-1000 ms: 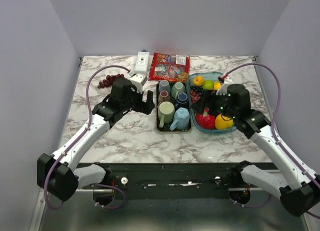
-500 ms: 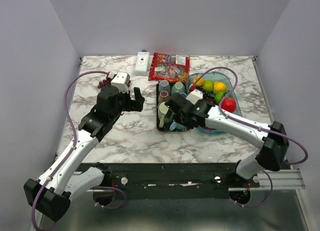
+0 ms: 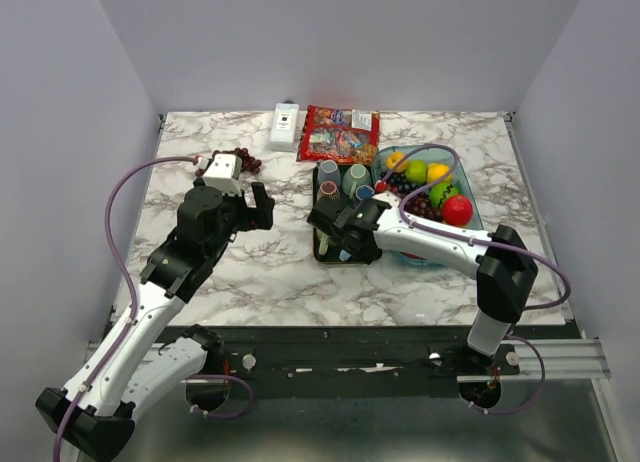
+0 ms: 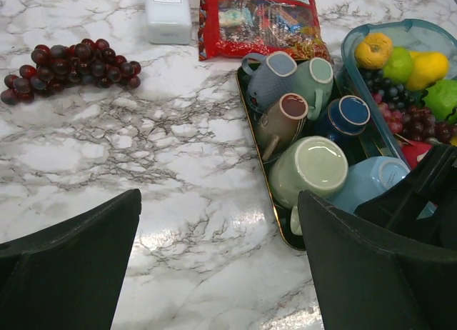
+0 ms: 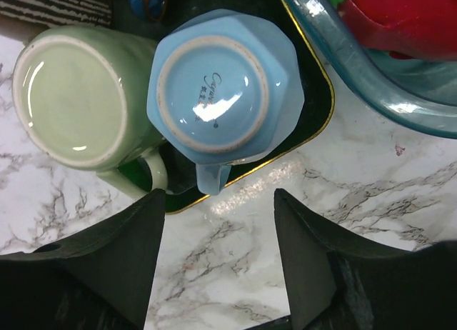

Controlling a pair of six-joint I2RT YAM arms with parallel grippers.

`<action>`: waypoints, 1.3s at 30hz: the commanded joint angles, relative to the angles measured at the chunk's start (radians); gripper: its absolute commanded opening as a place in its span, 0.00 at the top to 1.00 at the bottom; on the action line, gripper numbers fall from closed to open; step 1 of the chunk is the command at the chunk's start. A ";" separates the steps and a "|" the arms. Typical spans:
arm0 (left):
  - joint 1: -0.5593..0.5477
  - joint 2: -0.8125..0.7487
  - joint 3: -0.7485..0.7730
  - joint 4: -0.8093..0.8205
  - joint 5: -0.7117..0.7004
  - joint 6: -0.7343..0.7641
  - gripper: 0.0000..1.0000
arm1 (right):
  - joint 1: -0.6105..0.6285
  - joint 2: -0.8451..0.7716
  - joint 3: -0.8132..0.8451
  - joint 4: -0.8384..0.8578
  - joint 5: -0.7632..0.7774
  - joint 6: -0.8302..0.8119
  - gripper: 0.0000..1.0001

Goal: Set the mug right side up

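Two mugs stand bottom-up at the front of the black tray (image 5: 316,121): a light blue mug (image 5: 218,87) and, to its left, a pale green mug (image 5: 71,105). My right gripper (image 5: 218,251) hovers over the tray's near edge, open. Only marble shows between its fingers, and the blue mug's handle (image 5: 213,178) points down toward that gap. In the top view the right gripper (image 3: 328,225) covers most of both mugs. My left gripper (image 4: 218,258) is open over bare marble to the left of the tray, holding nothing.
Several more mugs (image 4: 285,116) fill the back of the tray. A teal fruit bowl (image 4: 355,58) sits to its right. Dark grapes (image 4: 68,62), a white box (image 4: 168,12) and a red snack bag (image 4: 257,19) lie on the far side of the table.
The right arm swung left from the fruit bowl to the front of the tray, and its jaws narrowed. The left arm drew back leftward, away from the tray.
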 commanded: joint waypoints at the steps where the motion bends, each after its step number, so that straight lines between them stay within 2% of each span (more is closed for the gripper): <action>1: -0.003 -0.037 -0.013 -0.042 -0.032 -0.015 0.01 | 0.006 0.074 0.067 -0.093 0.107 0.115 0.31; 6: -0.003 -0.080 -0.026 -0.067 -0.032 -0.017 0.01 | 0.007 0.135 0.122 -0.140 0.122 0.161 0.34; 20: -0.002 -0.099 -0.046 -0.083 -0.058 0.015 0.01 | 0.004 0.192 0.115 -0.131 0.095 0.208 0.42; 29: -0.002 -0.076 -0.028 -0.080 -0.046 0.035 0.01 | -0.028 0.215 0.102 -0.122 0.065 0.224 0.54; 35: -0.002 -0.082 -0.037 -0.080 -0.056 0.026 0.01 | -0.029 0.230 0.107 -0.111 0.061 0.201 0.73; 39: -0.003 -0.086 -0.043 -0.082 -0.056 0.023 0.01 | -0.031 0.232 0.108 -0.099 0.058 0.189 0.99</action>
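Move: The upside-down light-blue mug I go for has its middle about 6 cm ahead of my right hand, 4 cm to its right and 5 cm below, its handle pointing back towards my fingers. Counted from that mug, the green mug stands some 8 cm left and 3 cm farther out, the dark-blue mug about 8 cm straight beyond, and the red fruit about 12 cm right, level with it. From my left hand the light-blue mug lies roughly 25 cm right, 4 cm ahead and 21 cm below. I lower my right hand about 4 cm and ease it some 2 cm forward, straddling the light-blue mug's handle, while the wrist turns about 10 degrees clockwise. The half-open fingers narrow slowly on the way down, then close in earnest once low and pinch the handle. My empty left hand drifts a couple of centimetres back, left and down, staying open. ##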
